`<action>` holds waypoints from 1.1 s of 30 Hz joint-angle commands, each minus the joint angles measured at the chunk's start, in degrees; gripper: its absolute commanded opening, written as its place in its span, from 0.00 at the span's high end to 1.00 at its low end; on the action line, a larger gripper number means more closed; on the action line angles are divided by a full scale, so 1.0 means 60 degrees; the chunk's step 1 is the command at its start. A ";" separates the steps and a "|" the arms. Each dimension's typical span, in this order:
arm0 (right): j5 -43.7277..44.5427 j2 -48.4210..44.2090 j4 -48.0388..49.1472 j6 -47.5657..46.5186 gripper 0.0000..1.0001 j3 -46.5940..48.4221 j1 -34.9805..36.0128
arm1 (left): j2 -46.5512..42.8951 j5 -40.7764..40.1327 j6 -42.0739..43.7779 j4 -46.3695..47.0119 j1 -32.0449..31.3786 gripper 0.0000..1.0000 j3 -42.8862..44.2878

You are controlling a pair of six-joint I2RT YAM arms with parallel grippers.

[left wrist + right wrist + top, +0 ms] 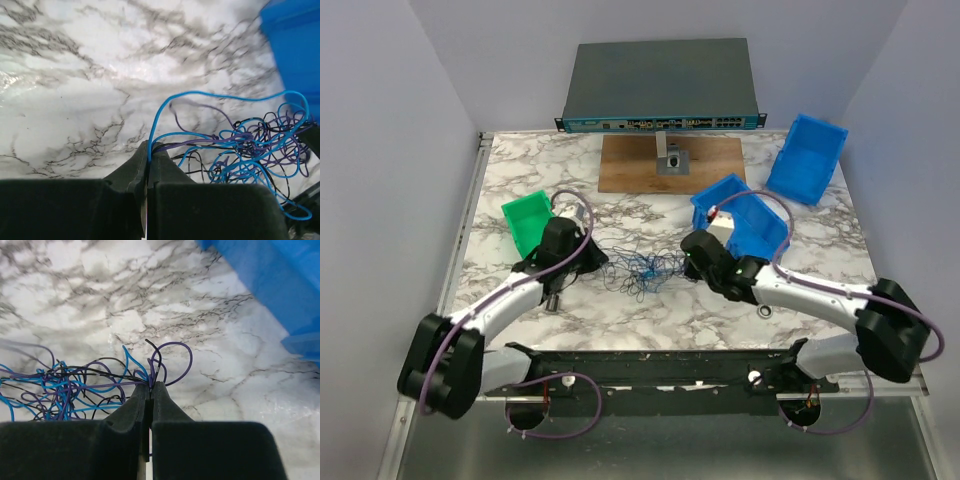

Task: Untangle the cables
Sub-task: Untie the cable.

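The cables (645, 268) are a small tangle of thin blue, purple and black wires held up above the marble table between my two grippers. My left gripper (603, 262) meets the tangle's left side. In the left wrist view its jaws (149, 147) are shut on a blue wire and some dark strands, and the rest of the cables (250, 150) spread out to the right. My right gripper (687, 262) holds the tangle's right side. In the right wrist view it (151, 385) is shut on purple and black strands, with the cables (65, 387) trailing to the left.
A green bin (528, 222) lies behind the left gripper. One blue bin (745, 215) lies close behind the right gripper, and another (810, 158) is at the back right. A wooden board (670, 165) and a network switch (660, 85) stand at the back.
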 commanded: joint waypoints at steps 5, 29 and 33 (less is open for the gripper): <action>0.3125 -0.2474 -0.3088 0.1437 0.99 -0.0445 -0.0585 | -0.3016 -0.2167 -0.1025 -0.0090 0.0876 1.00 -0.1409; -0.1595 -0.1541 -0.0369 -0.1832 0.23 -0.0160 -0.0602 | -0.0822 0.0475 0.2171 0.0168 -0.1617 0.20 0.1076; -0.0210 -0.1588 -0.1350 -0.1004 0.19 -0.0083 -0.0597 | 0.0853 0.0664 0.2526 -0.0338 -0.2078 0.20 0.2270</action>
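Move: The cable tangle hangs between the two shut grippers: its middle is about 9 cm right of the left hand and 2 cm back, roughly 3 cm lower. From the right hand it is about 9 cm left, level fore and aft, 4 cm lower. The green box is some 16 cm left and 8 cm ahead of the left hand. The blue box is about 12 cm right and 11 cm ahead of the right hand, both boxes a few cm below. Still pinching the cables from either end, both hands lift about 6 cm while drawing apart, each some 4 cm outward. Then both open wide and let go: the left swings about 10 cm back to the right, staying high, over the tangle's left end, turning clockwise. The right comes some 4 cm back left and sinks about 4 cm beside the tangle's right end. ##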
